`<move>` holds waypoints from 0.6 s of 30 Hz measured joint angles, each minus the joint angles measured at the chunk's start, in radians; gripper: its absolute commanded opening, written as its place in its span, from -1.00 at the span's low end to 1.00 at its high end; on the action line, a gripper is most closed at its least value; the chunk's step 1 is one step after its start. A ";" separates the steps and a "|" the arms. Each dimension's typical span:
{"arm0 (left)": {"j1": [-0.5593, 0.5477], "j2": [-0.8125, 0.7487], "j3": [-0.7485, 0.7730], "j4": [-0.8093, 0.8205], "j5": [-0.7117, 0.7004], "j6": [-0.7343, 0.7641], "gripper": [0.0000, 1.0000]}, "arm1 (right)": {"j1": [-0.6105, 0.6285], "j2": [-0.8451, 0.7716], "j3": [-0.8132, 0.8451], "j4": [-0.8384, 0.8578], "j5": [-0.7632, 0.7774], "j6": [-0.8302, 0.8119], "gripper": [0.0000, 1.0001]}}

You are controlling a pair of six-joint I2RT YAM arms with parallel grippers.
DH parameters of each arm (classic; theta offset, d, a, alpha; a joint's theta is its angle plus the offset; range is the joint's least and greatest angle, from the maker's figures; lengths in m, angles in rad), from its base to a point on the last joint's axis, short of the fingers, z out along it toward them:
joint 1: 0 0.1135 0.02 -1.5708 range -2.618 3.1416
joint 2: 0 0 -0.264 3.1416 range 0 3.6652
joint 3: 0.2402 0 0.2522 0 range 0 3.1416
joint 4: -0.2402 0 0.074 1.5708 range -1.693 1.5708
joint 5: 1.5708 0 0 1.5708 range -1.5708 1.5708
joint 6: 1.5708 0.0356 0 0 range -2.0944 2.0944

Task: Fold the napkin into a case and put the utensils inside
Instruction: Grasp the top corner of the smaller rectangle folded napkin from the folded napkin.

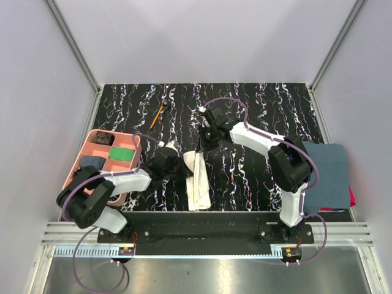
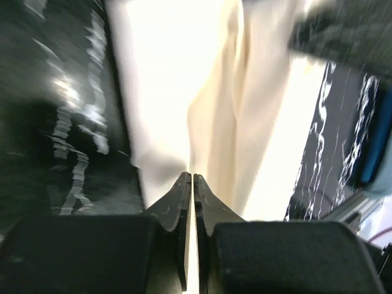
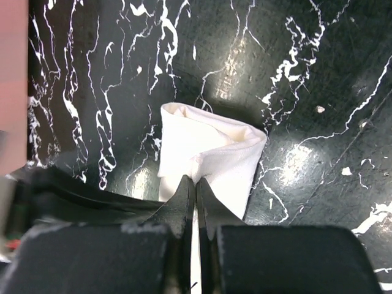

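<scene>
The cream napkin (image 1: 198, 190) lies as a long, narrow, loosely folded strip on the black marbled table between the two arms. My left gripper (image 1: 182, 166) is at the strip's upper left edge. In the left wrist view its jaws (image 2: 193, 176) are shut over the napkin (image 2: 165, 92). My right gripper (image 1: 204, 147) stands over the strip's far end, shut on a puckered fold (image 3: 196, 179) of the napkin (image 3: 208, 144). The orange-handled stick (image 1: 157, 116) lies at the back left, apart from the cloth. I cannot pick out the black spoon against the dark table.
A pink compartment tray (image 1: 86, 147) with small items stands at the left beside the left arm. A dark blue-grey towel (image 1: 324, 174) lies at the table's right edge. Grey walls close in the back and both sides.
</scene>
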 measured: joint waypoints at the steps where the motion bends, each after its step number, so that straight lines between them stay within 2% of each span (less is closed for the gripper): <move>1: -0.016 0.021 0.000 0.017 -0.002 -0.009 -0.94 | -0.007 0.000 -0.008 0.006 -0.016 0.000 -1.00; 5: -0.030 0.074 0.004 0.060 -0.007 -0.030 -0.90 | -0.026 0.000 -0.017 0.019 -0.061 0.000 -1.00; 8: -0.006 0.044 0.016 0.018 -0.030 -0.004 -0.60 | -0.028 0.000 -0.024 0.032 -0.087 0.000 -1.00; 9: -0.001 0.029 0.025 -0.005 -0.037 0.015 -0.35 | -0.028 0.000 -0.029 0.038 -0.093 0.001 -1.00; 11: 0.010 -0.005 0.061 -0.048 -0.061 0.053 -0.26 | -0.028 0.000 -0.040 0.042 -0.109 0.003 -1.00; 15: 0.018 -0.021 0.176 -0.127 -0.097 0.144 -0.27 | -0.028 0.000 -0.055 0.045 -0.122 0.010 -1.00; 18: 0.019 0.003 0.245 -0.161 -0.109 0.213 -0.35 | -0.028 0.000 -0.059 0.046 -0.137 0.018 -1.00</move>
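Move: The napkin corner that matters is up off the table, still pinched in the right hand's shut fingers at the tips, about 1 cm below its hand point. From the left hand, low over the napkin's left strip, that raised corner is some 8 cm ahead, 4 cm right and 3 cm up. The napkin's flat far-left corner is about 7 cm ahead, 1 cm left and 1 cm below the left hand; its near end is roughly 13 cm back and 3 cm right. After a short dip of about 1.5 cm towards the cloth, the left hand swings forward and up together, some 6 cm each way from its start, towards the raised corner and the right fingertips, tilting its fingers upward about 10 degrees and opening them roughly a third. The right hand keeps its pinch on the corner with its fingers shut, easing back only about 1.5 cm and turning slightly. ##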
